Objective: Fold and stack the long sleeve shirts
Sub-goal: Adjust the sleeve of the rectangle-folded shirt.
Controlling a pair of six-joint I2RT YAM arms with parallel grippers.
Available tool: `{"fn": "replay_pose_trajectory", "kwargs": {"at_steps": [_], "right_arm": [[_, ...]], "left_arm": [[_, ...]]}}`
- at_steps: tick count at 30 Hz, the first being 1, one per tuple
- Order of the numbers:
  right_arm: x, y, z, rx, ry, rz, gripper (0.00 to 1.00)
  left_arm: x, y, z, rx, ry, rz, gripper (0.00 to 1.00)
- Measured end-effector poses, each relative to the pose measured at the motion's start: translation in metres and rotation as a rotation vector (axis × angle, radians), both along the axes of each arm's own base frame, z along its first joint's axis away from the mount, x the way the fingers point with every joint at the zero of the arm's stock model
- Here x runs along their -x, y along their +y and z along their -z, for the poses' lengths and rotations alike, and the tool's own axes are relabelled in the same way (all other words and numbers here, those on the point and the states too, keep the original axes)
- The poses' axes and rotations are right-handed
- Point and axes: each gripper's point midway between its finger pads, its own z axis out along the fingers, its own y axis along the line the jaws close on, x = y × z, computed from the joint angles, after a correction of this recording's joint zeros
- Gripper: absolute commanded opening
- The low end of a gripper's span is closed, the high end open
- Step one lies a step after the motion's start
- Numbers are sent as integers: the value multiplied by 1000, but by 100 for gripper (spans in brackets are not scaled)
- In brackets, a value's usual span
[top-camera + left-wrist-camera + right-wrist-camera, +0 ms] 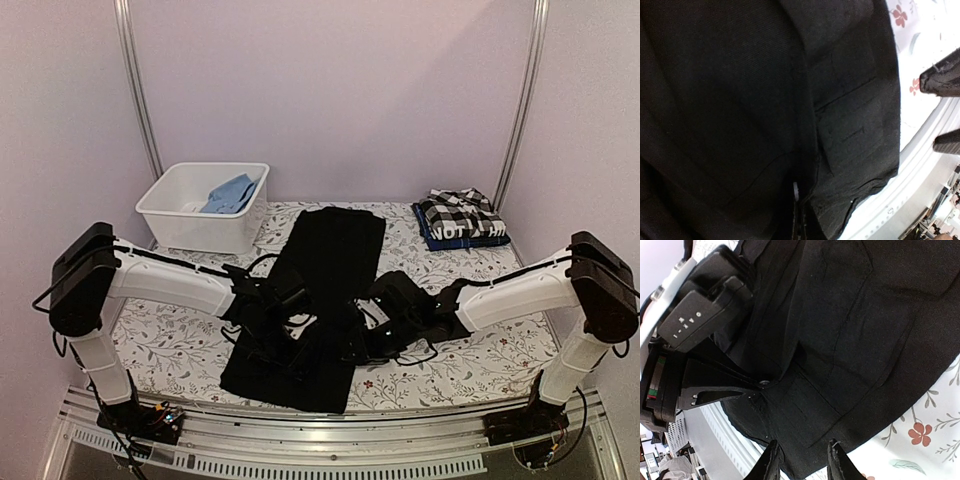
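A plain black long sleeve shirt [335,250] lies lengthwise down the middle of the flowered table, its near end bunched between both arms. My left gripper [290,322] is shut on a fold of this black cloth [730,100]. In the left wrist view its jaws [801,222] are buried in the fold beside a small white button [796,192]. My right gripper [804,465] hovers open over the shirt's near hem [805,410], with nothing pinched between its fingers. At the back right, a folded checked shirt [458,210] lies on a dark shirt with white lettering [462,236].
A white bin [175,222] holding blue cloth [230,193] stands at the back left. The metal rail of the table's near edge [300,450] runs just below the shirt's hem. The two grippers are close together, and the left gripper's body [705,315] shows in the right wrist view.
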Motion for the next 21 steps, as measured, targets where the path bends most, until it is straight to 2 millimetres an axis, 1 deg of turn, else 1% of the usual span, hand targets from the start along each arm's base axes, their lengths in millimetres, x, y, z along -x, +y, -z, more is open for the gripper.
{"fn": "replay_pose_trajectory", "kwargs": {"at_steps": [3, 6, 8, 10, 14, 16, 19, 20, 21], "right_arm": [[2, -2, 5, 23, -3, 3, 30], [-6, -8, 4, 40, -23, 30, 30], [-17, -15, -2, 38, -40, 54, 30], [-33, -23, -12, 24, -62, 92, 30], [-74, -40, -31, 3, -121, 172, 30], [-95, -48, -40, -5, -151, 208, 30], [-129, -59, -55, -20, -199, 257, 31], [-143, -63, -61, -26, -219, 275, 31], [-156, -64, -66, -33, -234, 289, 32]], "left_arm": [[0, 1, 3, -8, 5, -1, 2], [0, 1, 0, -3, 3, -2, 2], [1, 0, -5, 8, 2, -4, 2], [2, 0, -13, 23, -1, -3, 2], [4, 0, -24, 38, -7, 0, 4], [6, 0, -25, 38, -3, 2, 11], [8, 1, -24, 31, 5, 3, 33], [9, 1, -24, 25, 8, -3, 38], [9, 3, -24, 19, 5, -5, 40]]}}
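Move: The left hand still pinches the sleeve end, about 1 cm below its hand point, with the middle of the shirt's near hem some 5 cm back and 3 cm to its left. From the empty right hand, the folded shirt's far right corner lies roughly 36 cm ahead, 12 cm to the right and 5 cm lower. The stack of folded shirts is about 33 cm ahead of the right hand and 33 cm to its right, about 3 cm lower. Forward, up and rightward, with a brief dip first, the right hand sweeps about 16 cm out along the shirt towards its far right corner, climbing some 7 cm and turning about 15 degrees clockwise, fingers staying partly open. The left hand rises about 2.5 cm over the near end of the shirt, then its fingers open and let go of the sleeve end. ##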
